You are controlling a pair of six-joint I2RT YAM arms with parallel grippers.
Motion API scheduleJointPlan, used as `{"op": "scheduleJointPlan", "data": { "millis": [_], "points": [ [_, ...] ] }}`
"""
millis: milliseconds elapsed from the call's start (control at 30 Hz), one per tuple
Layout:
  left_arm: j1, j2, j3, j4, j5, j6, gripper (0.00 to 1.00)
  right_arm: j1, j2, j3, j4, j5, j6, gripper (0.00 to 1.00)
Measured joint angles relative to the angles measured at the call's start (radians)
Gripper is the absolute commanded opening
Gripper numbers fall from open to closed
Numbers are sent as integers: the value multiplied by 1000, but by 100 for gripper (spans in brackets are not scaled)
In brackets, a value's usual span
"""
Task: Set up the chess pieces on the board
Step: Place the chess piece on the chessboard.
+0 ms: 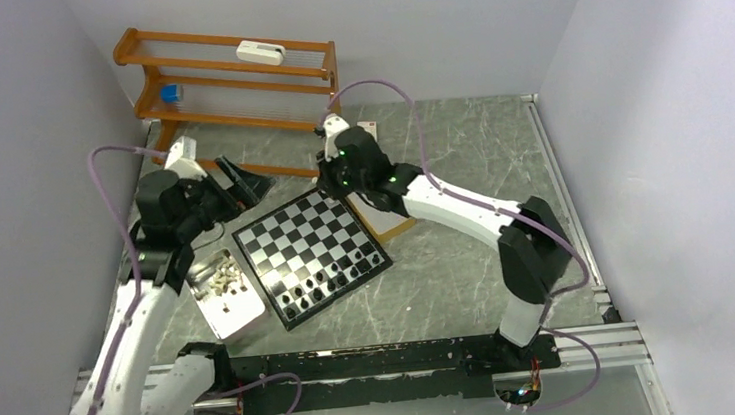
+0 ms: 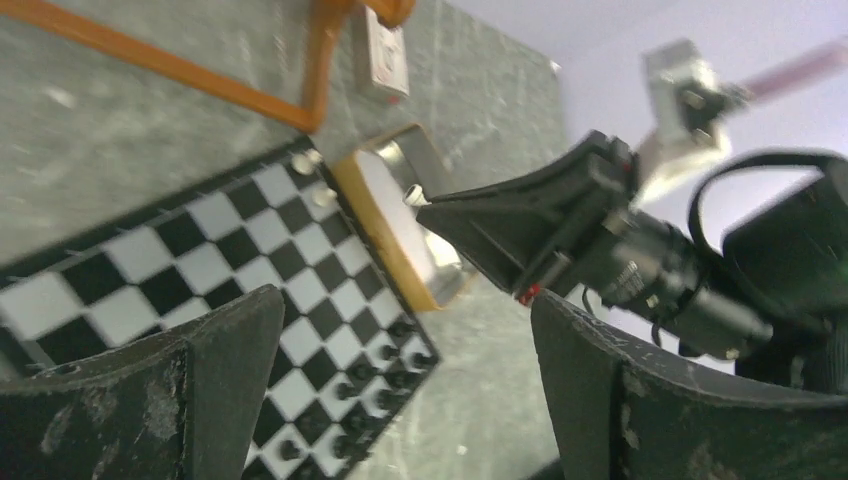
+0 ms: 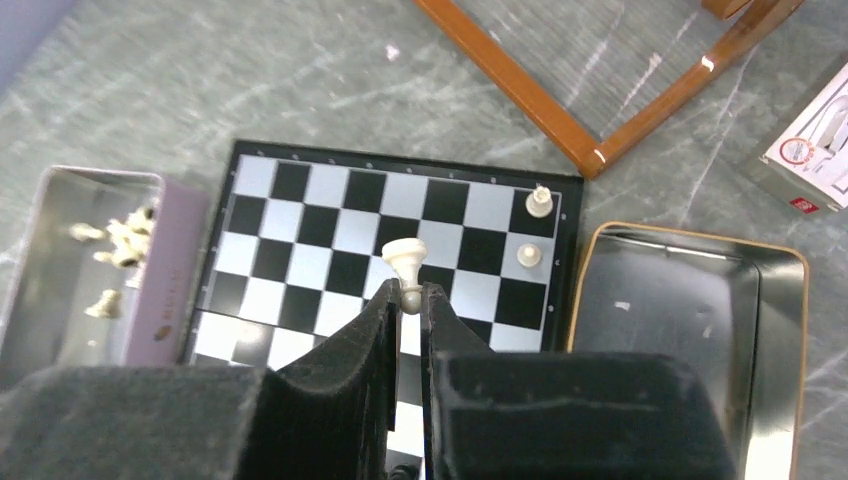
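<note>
The board (image 1: 298, 236) lies tilted at mid-table, with black chess pieces (image 1: 335, 279) lined along its near right rows. Two cream pieces (image 3: 540, 202) stand at its far corner. My right gripper (image 3: 405, 290) is shut on a cream pawn (image 3: 404, 258), hanging over the board's far squares; the left wrist view shows that pawn (image 2: 412, 194) at its tip. My left gripper (image 1: 246, 183) stands open and empty above the board's far left edge, its fingers (image 2: 230, 370) spread wide. More cream pieces (image 1: 224, 276) lie in the left metal tray (image 1: 238, 317).
An orange-rimmed metal tray (image 3: 690, 330) sits empty at the board's right side. A wooden rack (image 1: 232, 79) stands at the back left, its foot bar (image 3: 520, 90) close behind the board. A small white box (image 3: 810, 150) lies behind the orange-rimmed tray.
</note>
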Motion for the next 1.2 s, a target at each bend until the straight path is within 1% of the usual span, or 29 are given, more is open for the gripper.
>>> {"op": "scheduleJointPlan", "data": {
  "millis": [167,300,433,633,833,1200],
  "points": [
    [0,-208,10,-132,-136,216,98,1,187,236,-209,31,-74,0],
    [-2,-285,11,-187,-225,330,98,10,353,445,-379,74,-133,0],
    [-3,-290,1,-232,-296,382,98,31,465,585,-528,111,-178,0],
    [-4,-319,-4,-282,-389,400,98,67,621,793,-710,145,-217,0],
    [-7,-342,-4,-290,-435,402,98,74,701,904,-818,166,-228,3],
    [-9,-348,-4,-304,-461,402,98,74,724,941,-886,205,-232,7]
  ]
}}
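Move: The right hand holds a white chess piece; the empty square diagonally inside the white rook at the board's far corner lies about 3 cm ahead and 17 below. From this hand the rook is some 7 cm ahead and 1 right, the white pawn 4 ahead and 2 right, and the empty tray about 12 right, 1 ahead. From the open left hand, the white pieces are roughly 8 cm back, 14 left, 25 below; that square is 8 ahead, 10 right. Still pinching the white piece by its narrow end, base outward, the right hand sinks about 13 cm towards the board's far corner, swinging first a few centimetres forward and drifting left, and tips its fingers some 40 degrees to point steeply down, easing to a hover. The left hand, empty and wide open, draws away leftward about 10 cm and back half as far, rolling its left side up, towards the white pieces. ##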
